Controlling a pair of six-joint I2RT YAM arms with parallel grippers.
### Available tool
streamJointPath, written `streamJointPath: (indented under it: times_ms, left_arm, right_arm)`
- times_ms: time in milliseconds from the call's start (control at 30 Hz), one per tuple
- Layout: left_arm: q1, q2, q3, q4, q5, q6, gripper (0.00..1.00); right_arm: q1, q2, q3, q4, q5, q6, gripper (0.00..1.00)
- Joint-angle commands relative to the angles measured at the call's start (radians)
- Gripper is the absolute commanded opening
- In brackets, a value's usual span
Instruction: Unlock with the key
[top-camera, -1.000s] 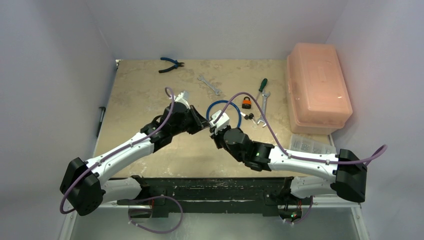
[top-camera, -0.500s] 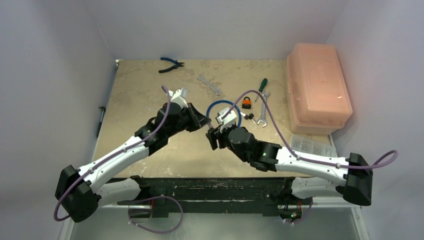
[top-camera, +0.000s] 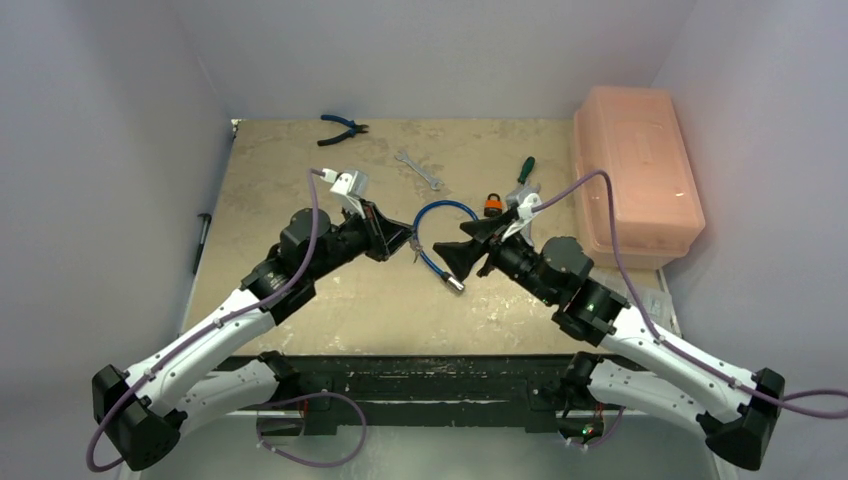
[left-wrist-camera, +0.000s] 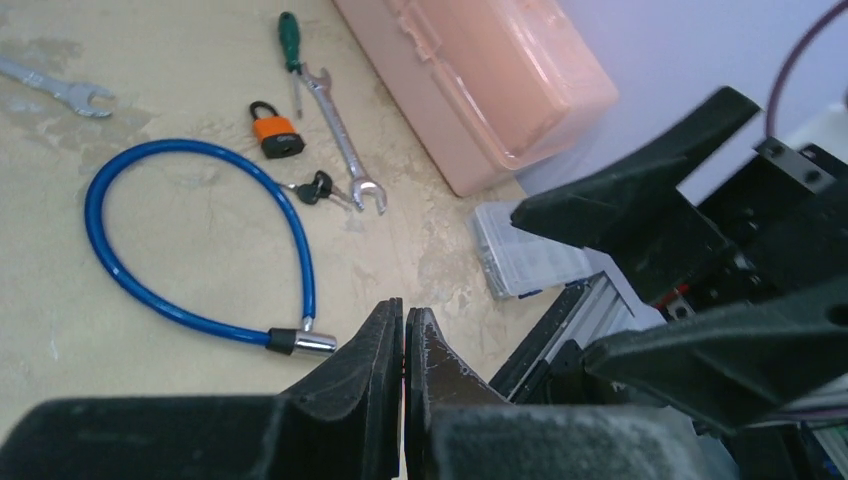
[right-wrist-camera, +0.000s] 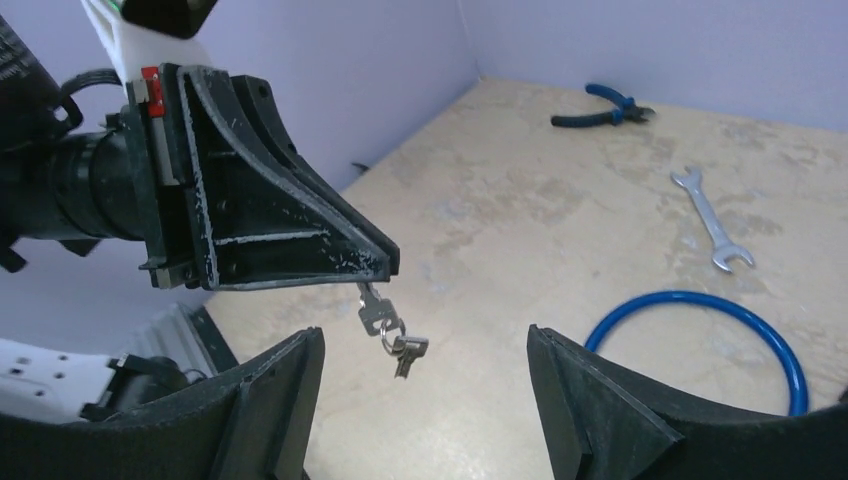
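Note:
My left gripper (top-camera: 409, 243) is shut on a small silver key (right-wrist-camera: 371, 307), pinched by its blade at the fingertips (right-wrist-camera: 385, 262). A ring with a second key (right-wrist-camera: 405, 353) dangles below it. In the left wrist view the jaws (left-wrist-camera: 403, 306) are pressed together and the key is hidden. My right gripper (right-wrist-camera: 422, 340) stands open, facing the left one, with the keys hanging above the gap and touching neither finger. A blue cable lock (top-camera: 445, 204) lies looped on the table behind the grippers, its two ends joined at the metal lock. An orange padlock (top-camera: 493, 205) sits beside it.
A pink plastic box (top-camera: 635, 175) fills the right side. Near the padlock lie black-headed keys (left-wrist-camera: 315, 187), a wrench (left-wrist-camera: 340, 140) and a green screwdriver (top-camera: 524, 168). Another wrench (top-camera: 418, 170) and blue pliers (top-camera: 342, 128) lie further back. A clear parts case (left-wrist-camera: 530, 255) sits at the front right.
My right gripper has opened wide and drawn back to the right, away from the left gripper's tip. The left gripper stayed shut and shifted slightly back.

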Motion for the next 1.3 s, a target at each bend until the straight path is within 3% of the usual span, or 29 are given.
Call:
streamJointPath:
  times_ms: [0, 400, 1267]
  left_arm:
    - [-0.002, -0.03, 0.088, 0.053, 0.144, 0.112, 0.0]
    - [-0.002, -0.041, 0.155, 0.043, 0.204, 0.071, 0.0]
    - [-0.002, -0.05, 0.157, 0.076, 0.204, -0.001, 0.0]
  right_arm:
    - [-0.072, -0.024, 0.018, 0.072, -0.28, 0.08, 0.81]
    - [-0.082, -0.049, -0.001, 0.22, -0.434, 0.143, 0.73]
    - [-0.094, 0.078, 0.034, 0.294, -0.409, 0.202, 0.6]
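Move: The keys hang from the left hand's closed fingertips, some 3 cm below its hand point and 1 cm to the right. From the open right hand they are about 7 cm left, 1 cm ahead and 3 cm lower. On the table roughly 25 cm below the right hand, the blue lock's metal end lies about 7 cm ahead and 1 cm right; the middle of its cable loop is some 16 cm straight ahead. Left lifts the pinched keys about 7 cm; open right rises back-left towards them, turning counter-clockwise, then dips, narrowing. ##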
